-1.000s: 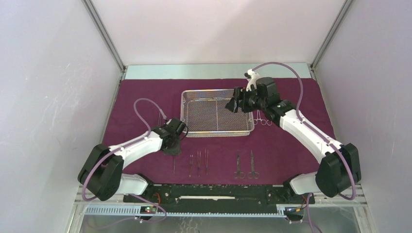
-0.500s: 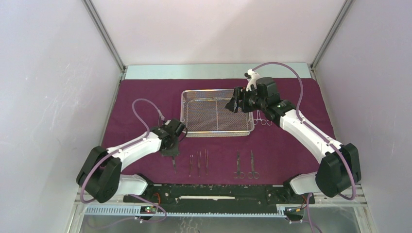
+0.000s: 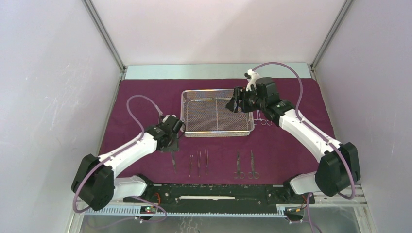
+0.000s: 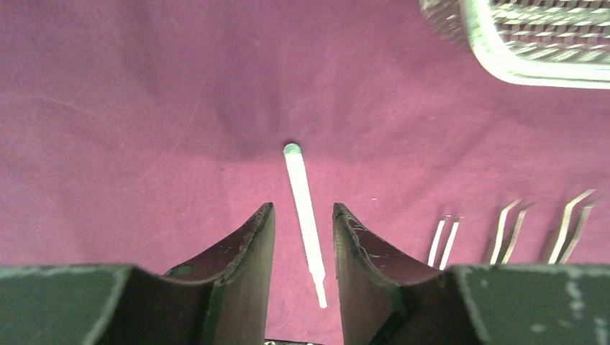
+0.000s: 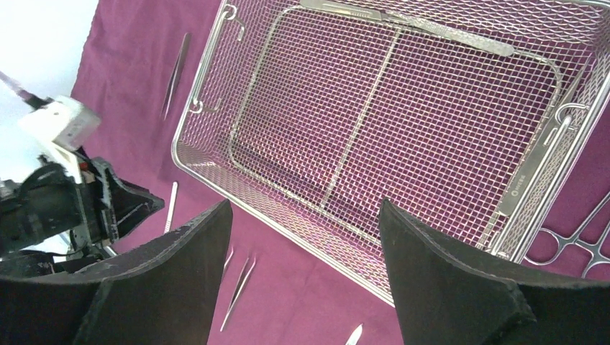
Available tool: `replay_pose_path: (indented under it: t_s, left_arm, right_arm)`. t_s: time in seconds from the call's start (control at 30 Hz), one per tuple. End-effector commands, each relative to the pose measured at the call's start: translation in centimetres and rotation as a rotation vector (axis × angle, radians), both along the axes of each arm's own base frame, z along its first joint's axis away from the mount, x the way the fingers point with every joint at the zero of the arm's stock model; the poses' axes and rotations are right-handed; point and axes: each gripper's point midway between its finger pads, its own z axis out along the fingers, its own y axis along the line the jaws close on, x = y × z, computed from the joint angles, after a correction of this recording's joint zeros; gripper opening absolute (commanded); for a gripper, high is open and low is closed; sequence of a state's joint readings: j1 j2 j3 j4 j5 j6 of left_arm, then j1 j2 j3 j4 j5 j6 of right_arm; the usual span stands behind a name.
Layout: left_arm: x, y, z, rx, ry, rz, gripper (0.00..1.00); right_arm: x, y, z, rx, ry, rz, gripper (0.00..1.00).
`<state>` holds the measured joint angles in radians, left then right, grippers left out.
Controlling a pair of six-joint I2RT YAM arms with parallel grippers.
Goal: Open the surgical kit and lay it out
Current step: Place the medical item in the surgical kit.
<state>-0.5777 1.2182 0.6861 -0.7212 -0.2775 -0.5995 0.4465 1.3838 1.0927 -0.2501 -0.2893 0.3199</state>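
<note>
The maroon cloth (image 3: pixel 291 145) lies spread flat with the wire-mesh tray (image 3: pixel 216 117) on it. My left gripper (image 3: pixel 172 143) hovers low over the cloth, open. A slim steel instrument (image 4: pixel 305 215) lies flat on the cloth between its fingers (image 4: pixel 248 248), touching neither. Three tweezers (image 4: pixel 507 230) lie in a row to its right. My right gripper (image 3: pixel 232 104) hangs open over the right end of the tray (image 5: pixel 324 108), holding nothing. Two scissors (image 3: pixel 245 166) lie near the front edge.
Ring-handled clamps (image 3: pixel 262 119) lie just right of the tray, also seen as clamps (image 5: pixel 583 241). Another slim tweezer (image 5: pixel 176 72) lies left of the tray. Grey walls stand close on both sides, and the arm bases sit on the black rail (image 3: pixel 214 191) in front.
My left gripper has opened and drawn back a little toward the tray, leaving the slim instrument on the cloth left of the tweezers. The right arm has not moved.
</note>
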Motion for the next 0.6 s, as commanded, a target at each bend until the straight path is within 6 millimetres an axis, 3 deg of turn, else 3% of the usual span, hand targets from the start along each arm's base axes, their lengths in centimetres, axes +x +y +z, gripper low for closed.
replay_pose_path:
  t_s: [0.0,0.23,0.57]
  left_arm:
    - [2.3,-1.9,4.2,-0.086,-0.122,-0.033,0.43]
    - [3.5,-3.2,8.0,-0.162,-0.207,-0.091,0.59]
    - [5.3,-4.9,12.0,-0.283,-0.315,-0.150,0.99]
  right_arm:
    - [0.9,-0.5,-0.3,-0.017,-0.009,-0.031,0.83]
    - [1.7,-0.7,-1.9,-0.060,0.012,-0.058,0.84]
    - [5.4,-0.9,-3.4,-0.183,-0.008,-0.097,0.85]
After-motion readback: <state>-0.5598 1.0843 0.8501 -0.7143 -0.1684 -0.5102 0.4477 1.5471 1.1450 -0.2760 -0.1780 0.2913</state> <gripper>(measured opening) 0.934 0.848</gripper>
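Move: Beneath my left hand, about 4 cm down and 1 cm back, lies the scalpel handle already set on the cloth; the nearest tweezers lie 6 cm to my right and 3 cm back, and the tray's middle some 20 cm ahead and 16 cm right. For my right hand, the tool at the tray's right end lies roughly 6 cm ahead, 6 cm right and 18 cm down; the long handle along the far side is 11 cm straight ahead. Leaving the scalpel handle where it lies, I lift my left hand about 8 cm and swing it somewhat forward and right towards the tray, spreading its fingers nearly fully and tilting them up and outward. Meanwhile my open right hand starts down, some 5 cm, and a little forward over the tray towards its remaining tools, tipping down slightly. ##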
